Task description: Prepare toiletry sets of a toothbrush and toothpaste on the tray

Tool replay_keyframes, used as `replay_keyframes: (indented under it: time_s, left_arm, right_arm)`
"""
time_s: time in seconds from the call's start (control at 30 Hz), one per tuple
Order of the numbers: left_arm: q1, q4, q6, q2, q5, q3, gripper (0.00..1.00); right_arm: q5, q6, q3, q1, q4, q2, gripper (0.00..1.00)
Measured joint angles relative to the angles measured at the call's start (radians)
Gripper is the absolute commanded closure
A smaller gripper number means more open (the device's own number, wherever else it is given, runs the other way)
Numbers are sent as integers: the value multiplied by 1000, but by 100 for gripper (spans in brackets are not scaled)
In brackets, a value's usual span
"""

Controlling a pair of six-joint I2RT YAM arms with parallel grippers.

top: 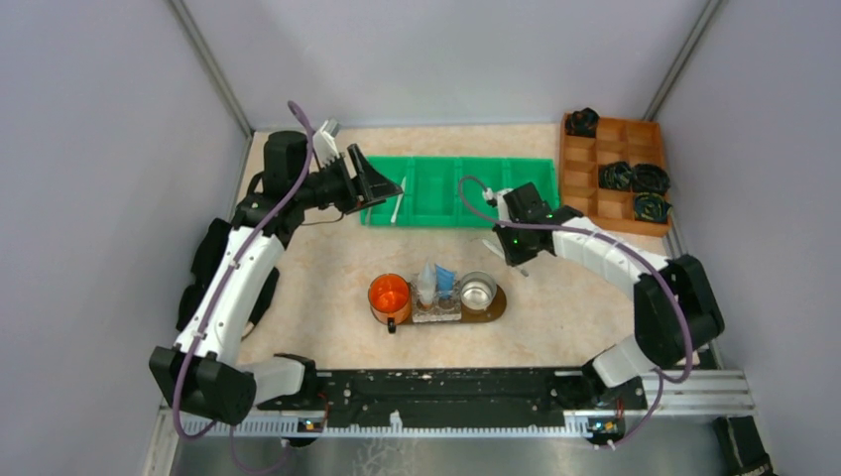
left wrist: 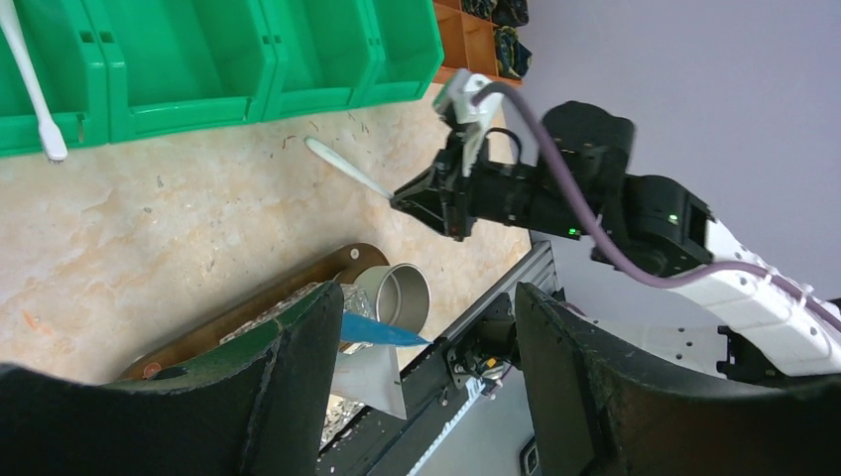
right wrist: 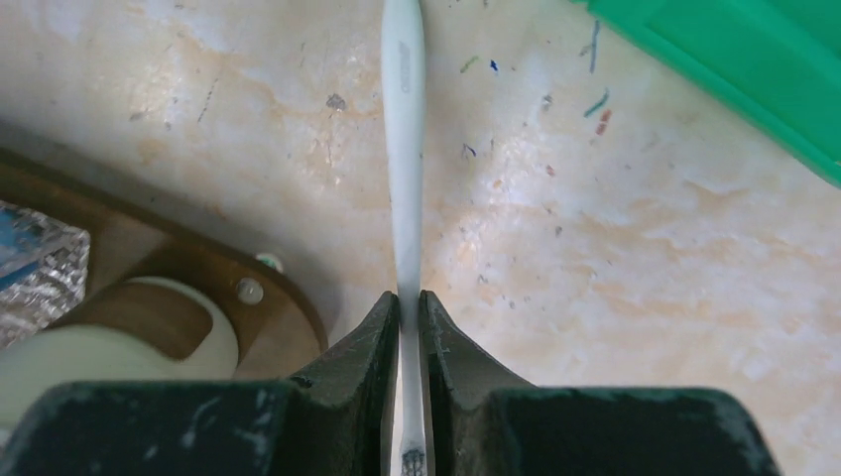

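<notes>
My right gripper (right wrist: pixel 410 302) is shut on the handle of a slim white toothbrush (right wrist: pixel 404 149), which points ahead over the tabletop just right of the tray (right wrist: pixel 203 273). From above, the right gripper (top: pixel 504 248) hangs beyond the tray's right end (top: pixel 499 301). On the dark brown tray a clear holder carries a white tube (top: pixel 426 283) and a blue tube (top: pixel 445 279). A second toothbrush (left wrist: pixel 30 84) leans in the green bin (top: pixel 456 188). My left gripper (left wrist: pixel 426 337) is open and empty, held above the bin's left end (top: pixel 382 183).
An orange cup (top: pixel 389 295) and a metal cup (top: pixel 477 291) stand at the two ends of the tray. An orange-brown compartmented box (top: pixel 615 174) with dark bundles sits at the back right. Grey walls close in the table.
</notes>
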Motion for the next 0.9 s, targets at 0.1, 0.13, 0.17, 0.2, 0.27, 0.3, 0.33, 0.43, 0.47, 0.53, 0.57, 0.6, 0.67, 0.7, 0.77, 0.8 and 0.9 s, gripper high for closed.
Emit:
replay_keyframes:
  time_s: [0.1, 0.13, 0.17, 0.2, 0.27, 0.3, 0.33, 0.43, 0.47, 0.53, 0.57, 0.6, 0.67, 0.7, 0.77, 0.8, 0.9]
  left_arm:
    - [0, 2, -3, -3, 2, -2, 30]
    - [0, 2, -5, -3, 2, -2, 30]
    - [0, 2, -8, -3, 3, -2, 30]
    - [0, 2, -10, -3, 3, -2, 30]
    - [0, 2, -12, -6, 3, -3, 30]
    - [0, 2, -13, -8, 3, -3, 30]
    - [0, 2, -13, -11, 3, -3, 30]
    - [0, 2, -14, -22, 3, -5, 30]
    - [0, 2, -15, -25, 3, -5, 30]
    - [0, 2, -16, -32, 3, -10, 30]
    - [0, 2, -16, -34, 3, -12, 30]
    - [0, 2, -16, -35, 3, -15, 30]
    - [0, 2, -17, -35, 3, -18, 30]
    - [0, 2, -17, -35, 3, -20, 30]
    - [0, 3, -17, -35, 2, -23, 30]
    - [0, 4, -17, -35, 1, -25, 30]
    - [0, 16, -21, -35, -9, -33, 31]
  right_arm:
    - [12, 0, 14, 0, -47, -76, 88]
    - [14, 1, 24, 0, -62, -97, 88]
    - [14, 4, 33, 0, -76, -119, 88]
    - [15, 6, 39, 0, -86, -135, 88]
    - [14, 10, 50, 0, -108, -174, 88]
    - [14, 14, 55, 0, -119, -193, 88]
    - [15, 15, 60, 0, -129, -208, 88]
    - [15, 18, 87, 0, -167, -249, 88]
    - [15, 18, 100, 0, -179, -259, 88]
    - [16, 19, 124, 0, -205, -276, 88]
    - [16, 19, 137, 0, -218, -283, 88]
    - [15, 19, 151, 0, -232, -292, 88]
    - [15, 19, 173, 0, -257, -311, 88]
    - [14, 19, 186, 1, -271, -323, 88]
    - [6, 19, 217, 1, -303, -351, 88]
    - [3, 19, 231, 2, -315, -362, 88]
    - [-21, 23, 277, 5, -356, -406, 88]
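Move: The right hand holds the toothbrush near its head, 4 or 5 cm above the table. The metal cup stands about 7 cm to its left and 5 cm back; the toothpaste in the clear holder is some 13 cm left and 4 cm back. The green tray's middle lies around 14 cm ahead, 10 cm left. From the left hand the metal cup is about 13 cm right, 8 cm back and 26 cm below. Fingers still shut on the toothbrush, the right hand rises about 18 cm, tipping its fingers some 15 degrees forward. ##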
